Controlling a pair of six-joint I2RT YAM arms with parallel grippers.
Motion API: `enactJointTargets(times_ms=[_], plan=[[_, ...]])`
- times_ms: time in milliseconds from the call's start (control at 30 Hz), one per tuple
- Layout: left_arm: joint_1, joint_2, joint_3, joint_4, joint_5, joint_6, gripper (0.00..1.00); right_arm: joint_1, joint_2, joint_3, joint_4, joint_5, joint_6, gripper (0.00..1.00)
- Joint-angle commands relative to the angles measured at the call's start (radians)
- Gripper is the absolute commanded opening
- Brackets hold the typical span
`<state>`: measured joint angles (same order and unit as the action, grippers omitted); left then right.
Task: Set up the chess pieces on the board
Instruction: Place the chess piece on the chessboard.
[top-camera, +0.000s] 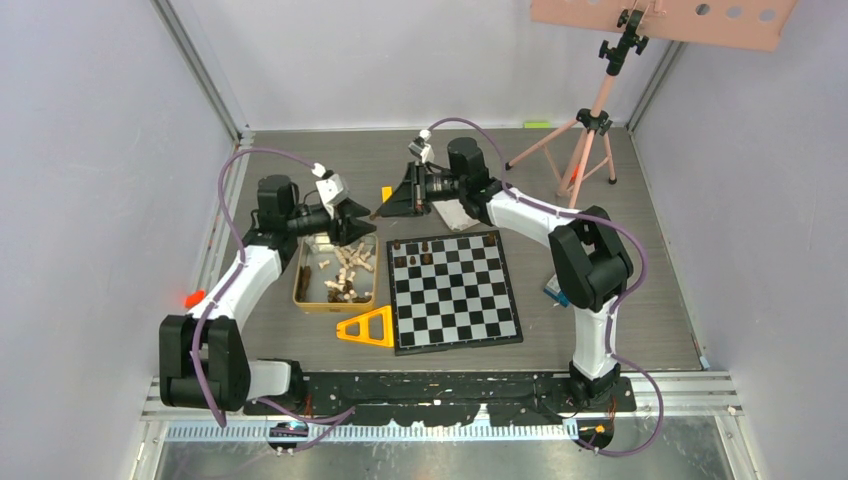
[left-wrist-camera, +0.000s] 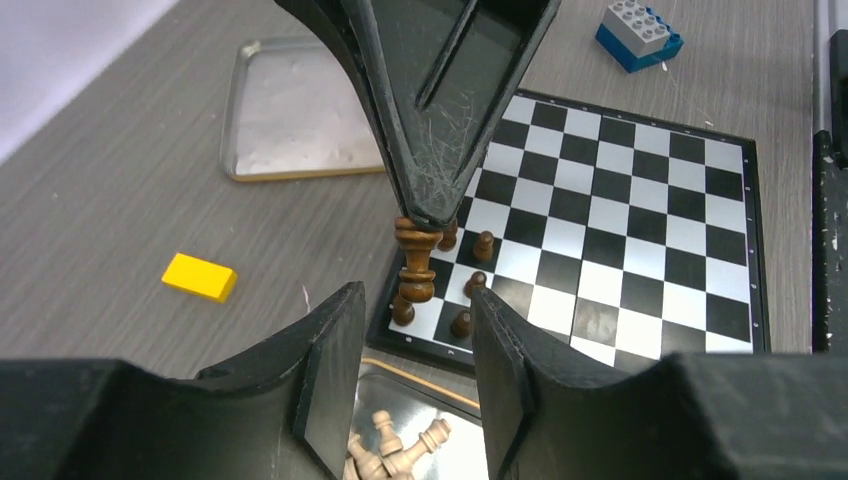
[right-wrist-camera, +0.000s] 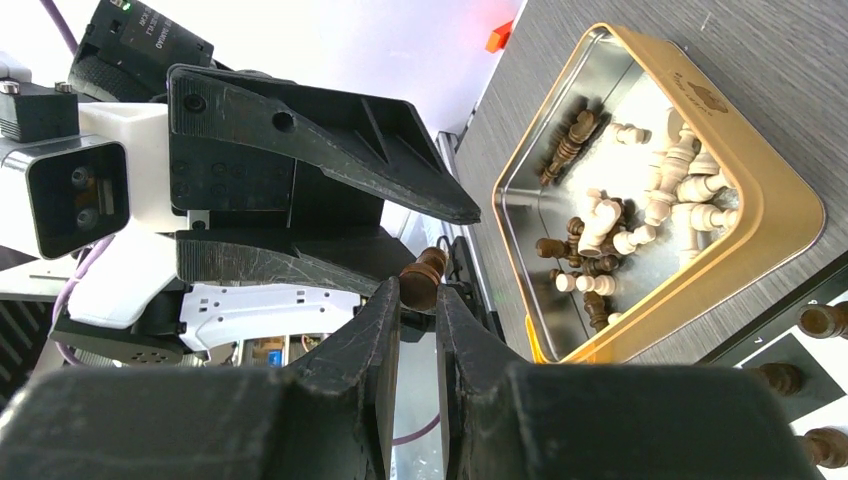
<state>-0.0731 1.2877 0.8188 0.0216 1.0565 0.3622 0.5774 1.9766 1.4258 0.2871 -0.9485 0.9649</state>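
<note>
The board (top-camera: 455, 290) lies flat right of the gold tin (top-camera: 335, 272), which holds loose pale and dark chess pieces (right-wrist-camera: 640, 215). A few dark pieces (left-wrist-camera: 483, 245) stand along the board's far left corner. My right gripper (right-wrist-camera: 418, 290) is shut on a dark brown piece (left-wrist-camera: 418, 262), held just off that corner of the board (left-wrist-camera: 640, 230). My left gripper (left-wrist-camera: 415, 293) hovers over the tin, open, with nothing between its fingers (left-wrist-camera: 330, 380). Pale pieces (left-wrist-camera: 400, 445) lie in the tin beneath it. In the top view, the two grippers nearly meet, the left gripper (top-camera: 352, 232) to the left of the right gripper (top-camera: 383, 208).
A silver tin lid (left-wrist-camera: 290, 125) lies behind the board, under the right arm. A small yellow block (left-wrist-camera: 200, 277) rests near it. A yellow triangle (top-camera: 368, 328) lies in front of the tin. A blue brick (left-wrist-camera: 638, 32) sits right of the board. A tripod (top-camera: 590, 130) stands far right.
</note>
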Motion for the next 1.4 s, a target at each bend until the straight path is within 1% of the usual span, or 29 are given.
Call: enactJointTargets(times_ms=[0,133,200,400,600,767,967,1067,1233,1367], plan=[[0.004,0.001,-0.021,0.204,0.064,-0.067,0.44,-0.014,-0.067,-0.009,0.096,-0.021,0.039,0.01],[0.005,0.007,-0.021,0.242,0.078,-0.112,0.39,-0.016,-0.067,-0.012,0.11,-0.024,0.049,0.01],[0.004,0.011,-0.017,0.247,0.089,-0.128,0.35,-0.017,-0.067,-0.012,0.112,-0.024,0.051,0.01],[0.003,0.012,-0.021,0.248,0.097,-0.143,0.25,-0.017,-0.067,-0.013,0.112,-0.023,0.052,0.01],[0.001,0.019,-0.014,0.25,0.09,-0.154,0.2,-0.017,-0.063,-0.014,0.109,-0.018,0.048,0.01],[-0.007,0.031,-0.003,0.251,0.079,-0.161,0.19,-0.018,-0.061,-0.015,0.109,-0.018,0.049,0.01],[-0.013,0.042,0.006,0.257,0.057,-0.164,0.26,-0.018,-0.061,-0.019,0.121,-0.019,0.057,0.01],[-0.016,0.049,0.008,0.269,0.055,-0.176,0.28,-0.018,-0.061,-0.022,0.127,-0.019,0.062,0.01],[-0.019,0.055,0.012,0.278,0.052,-0.185,0.23,-0.017,-0.063,-0.028,0.129,-0.019,0.062,0.01],[-0.022,0.058,0.018,0.282,0.052,-0.196,0.22,-0.018,-0.062,-0.031,0.127,-0.019,0.059,0.01]])
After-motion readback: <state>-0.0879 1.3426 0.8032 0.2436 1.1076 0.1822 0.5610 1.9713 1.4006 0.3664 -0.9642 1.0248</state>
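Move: The brown piece, already held in the right hand's fingertips, is about 2 cm right of the left hand, 1 cm ahead and 2 cm higher; it reaches about 1 cm left of the right hand point. From the left hand, the tray of pieces is some 6 cm back and 9 cm left, the board's middle 10 cm back and 17 cm right, and the yellow block 13 cm ahead and 2 cm right, all about 18 cm below. Left hand rises about 2 cm, then edges right and sinks slightly, half-closing around the right hand's still-held brown piece. ##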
